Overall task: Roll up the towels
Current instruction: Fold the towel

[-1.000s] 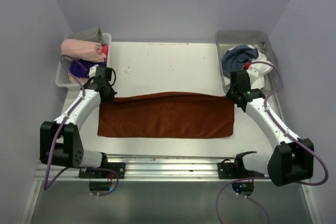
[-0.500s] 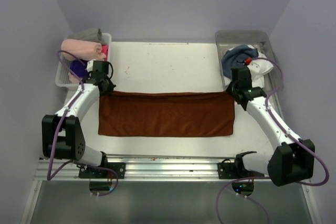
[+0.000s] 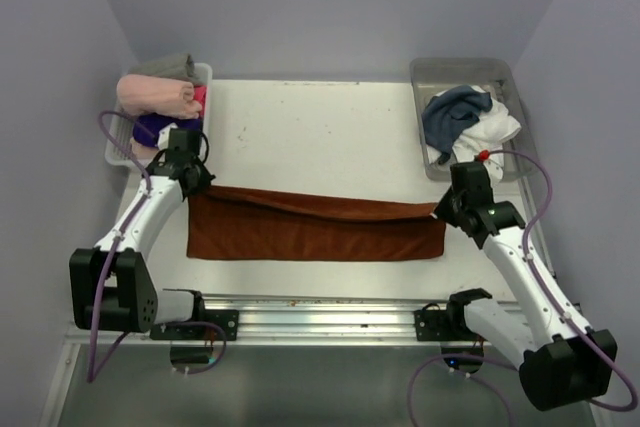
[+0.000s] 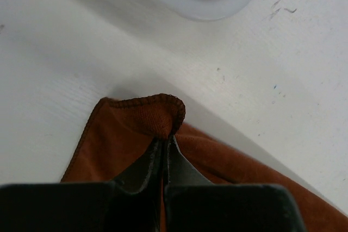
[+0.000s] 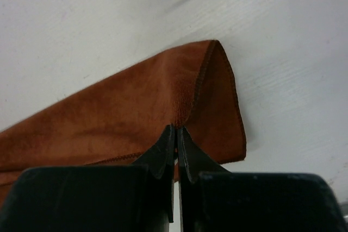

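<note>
The rust-brown towel [image 3: 310, 237] lies lengthwise across the middle of the table, its far long edge raised and folded toward the near side. My left gripper [image 3: 196, 187] is shut on the towel's far left corner [image 4: 163, 115], which bunches up above the fingertips [image 4: 165, 140]. At the other end my right gripper [image 3: 440, 209] is shut on the far right corner, the hem pinched between its fingers [image 5: 176, 130]. A dark slate-blue towel [image 3: 455, 112] and a white towel [image 3: 497, 129] lie crumpled in the clear bin [image 3: 505, 72] at the back right.
A white basket [image 3: 118, 152] at the back left holds a pale pink roll [image 3: 155, 95], a purple roll [image 3: 150, 127] and a grey cloth [image 3: 165, 65]. Its rim [image 4: 217, 4] is just beyond the left gripper. The metal rail [image 3: 320, 307] runs along the near edge.
The right gripper has carried its end of the towel's far edge toward the near side, while the left one has hardly moved. The towel now shows narrower, with a fold along its far side.
</note>
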Available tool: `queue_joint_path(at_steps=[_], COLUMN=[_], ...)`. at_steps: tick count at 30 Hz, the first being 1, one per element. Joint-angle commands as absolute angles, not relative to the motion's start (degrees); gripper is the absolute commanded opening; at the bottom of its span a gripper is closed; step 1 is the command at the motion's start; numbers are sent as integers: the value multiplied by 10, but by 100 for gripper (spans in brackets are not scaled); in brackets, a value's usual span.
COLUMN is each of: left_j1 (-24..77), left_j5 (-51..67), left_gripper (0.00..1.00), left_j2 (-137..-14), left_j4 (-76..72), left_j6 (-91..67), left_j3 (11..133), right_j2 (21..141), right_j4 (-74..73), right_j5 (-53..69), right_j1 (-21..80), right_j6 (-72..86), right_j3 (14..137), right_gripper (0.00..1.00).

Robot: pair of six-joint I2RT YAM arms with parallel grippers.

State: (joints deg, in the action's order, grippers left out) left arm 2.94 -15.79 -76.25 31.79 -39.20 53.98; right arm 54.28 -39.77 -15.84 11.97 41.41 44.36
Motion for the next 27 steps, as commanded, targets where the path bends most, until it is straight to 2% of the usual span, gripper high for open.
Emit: queue_joint_path(at_steps=[1, 13, 27], left_j1=[17, 8, 6], left_j5=[-175, -175, -153], left_gripper=[0, 0, 0], left_j2=[-717, -649, -613], left_j4=[365, 402, 420], left_j6=[-390, -455, -502], left_j3=[505, 446, 392], right_j2=[506, 410, 417], right_j4=[-467, -540, -517], right_j5=[-136, -204, -139], right_j1=[119, 119, 118], right_j6=[454, 490, 519], right_j3=[426, 407, 352], right_gripper=[0, 0, 0])
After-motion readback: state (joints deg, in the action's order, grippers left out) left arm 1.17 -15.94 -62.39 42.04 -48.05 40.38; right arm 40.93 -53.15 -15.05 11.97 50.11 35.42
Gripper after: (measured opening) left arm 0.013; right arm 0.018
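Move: Both hands hold the towel's far edge up, a corner in each. For my left hand, the near-left corner is about 18 cm back, 4 cm left and 7 cm below, with the white basket of rolled towels some 16 cm ahead and 12 cm left. For my right hand, the near-right corner is about 10 cm back, 2 cm right and 9 cm below; the grey bin is some 23 cm ahead and 9 cm right. I draw the held edge back over the lower layer towards the towel's near edge, both grips kept shut, my left hand going about 10 cm back and my right about 8. Each ends some 4 cm lower, the right rising a touch midway before it sinks. The fingers tip slightly more downward, my left hand turning a little counter-clockwise, my right a little clockwise. ##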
